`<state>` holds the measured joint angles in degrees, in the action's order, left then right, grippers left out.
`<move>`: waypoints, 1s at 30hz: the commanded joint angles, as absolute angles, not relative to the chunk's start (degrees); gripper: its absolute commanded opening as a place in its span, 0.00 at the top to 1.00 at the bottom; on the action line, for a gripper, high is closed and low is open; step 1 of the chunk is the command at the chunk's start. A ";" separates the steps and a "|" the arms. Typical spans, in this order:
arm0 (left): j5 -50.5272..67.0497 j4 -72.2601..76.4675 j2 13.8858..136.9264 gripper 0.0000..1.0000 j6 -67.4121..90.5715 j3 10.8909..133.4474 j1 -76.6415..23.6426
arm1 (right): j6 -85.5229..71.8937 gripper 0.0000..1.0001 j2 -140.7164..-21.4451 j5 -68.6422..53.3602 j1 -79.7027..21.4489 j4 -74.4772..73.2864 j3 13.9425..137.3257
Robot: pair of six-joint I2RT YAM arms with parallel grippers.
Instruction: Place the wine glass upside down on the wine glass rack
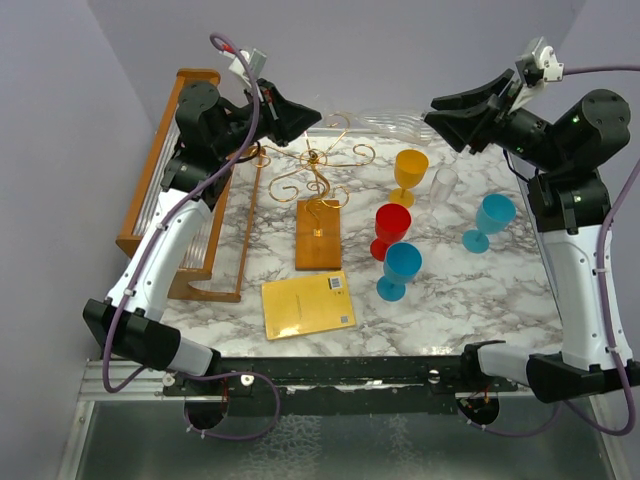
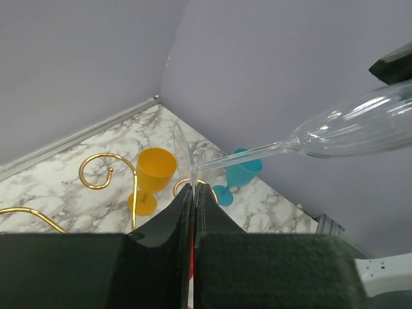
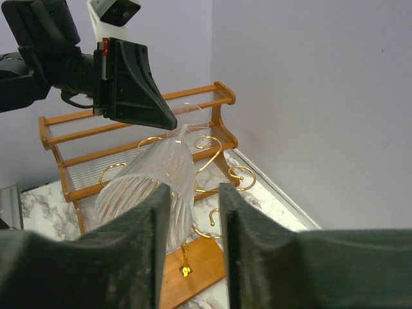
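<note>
A clear ribbed wine glass (image 1: 388, 121) lies on its side in the air between my two grippers, high above the table. My left gripper (image 2: 194, 190) is shut on the edge of its round foot (image 2: 182, 153), and the stem runs right to the bowl (image 2: 360, 125). My right gripper (image 3: 195, 193) is open. The bowl (image 3: 151, 180) rests against its left finger, with a gap to the right one. The wine glass rack (image 1: 318, 170), gold wire curls on a brown wooden base (image 1: 320, 232), stands on the marble below the glass.
A large wooden two-tier frame (image 1: 175, 180) stands at the left. A yellow goblet (image 1: 409, 172), a red one (image 1: 391, 228), two blue ones (image 1: 400, 268) (image 1: 490, 220) and a second clear glass (image 1: 443, 185) stand right of the rack. A yellow booklet (image 1: 307, 304) lies near the front.
</note>
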<state>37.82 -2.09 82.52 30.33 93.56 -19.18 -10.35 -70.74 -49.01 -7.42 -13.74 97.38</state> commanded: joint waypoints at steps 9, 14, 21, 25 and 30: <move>22.53 -13.01 74.80 1.00 10.60 98.14 -16.05 | 4.51 0.33 -67.36 -42.33 -7.29 -22.15 99.02; 13.92 -17.32 71.33 1.00 0.92 98.86 -14.01 | 13.75 0.25 -67.13 -38.38 -7.29 -25.75 98.19; 2.46 -19.42 67.37 1.00 -10.00 99.96 -9.51 | 25.58 0.12 -65.66 -39.27 -7.29 -28.48 89.46; -3.69 -18.93 67.85 1.00 -17.66 102.00 -8.97 | 25.68 0.11 -65.05 -34.54 -7.29 -24.33 81.91; -10.13 -17.91 69.41 1.00 -28.79 102.90 -8.96 | 23.63 0.11 -63.15 -34.80 -7.29 -20.64 74.05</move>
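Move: The glass lies sideways between the hands, its foot in the left fingers; its middle is about 10 cm right and 2 cm back of the left hand. The wine glass rack stands about 12 cm ahead of that hand, 31 cm below, with the red glass 6 cm ahead, 18 right. From the right hand the glass's middle is about 9 cm left and 3 ahead; the yellow glass is about 33 ahead, 8 right. The left fingers keep their pinch on the glass's foot as the right fingers, already parting, open wide and let go of the bowl's rim. The left hand swings the glass some 21 cm left and 9 cm up, away from the gold rack, turning counter-clockwise until its fingers point forward. The right hand hangs back, then drops about 14 cm, edging forward and left. ##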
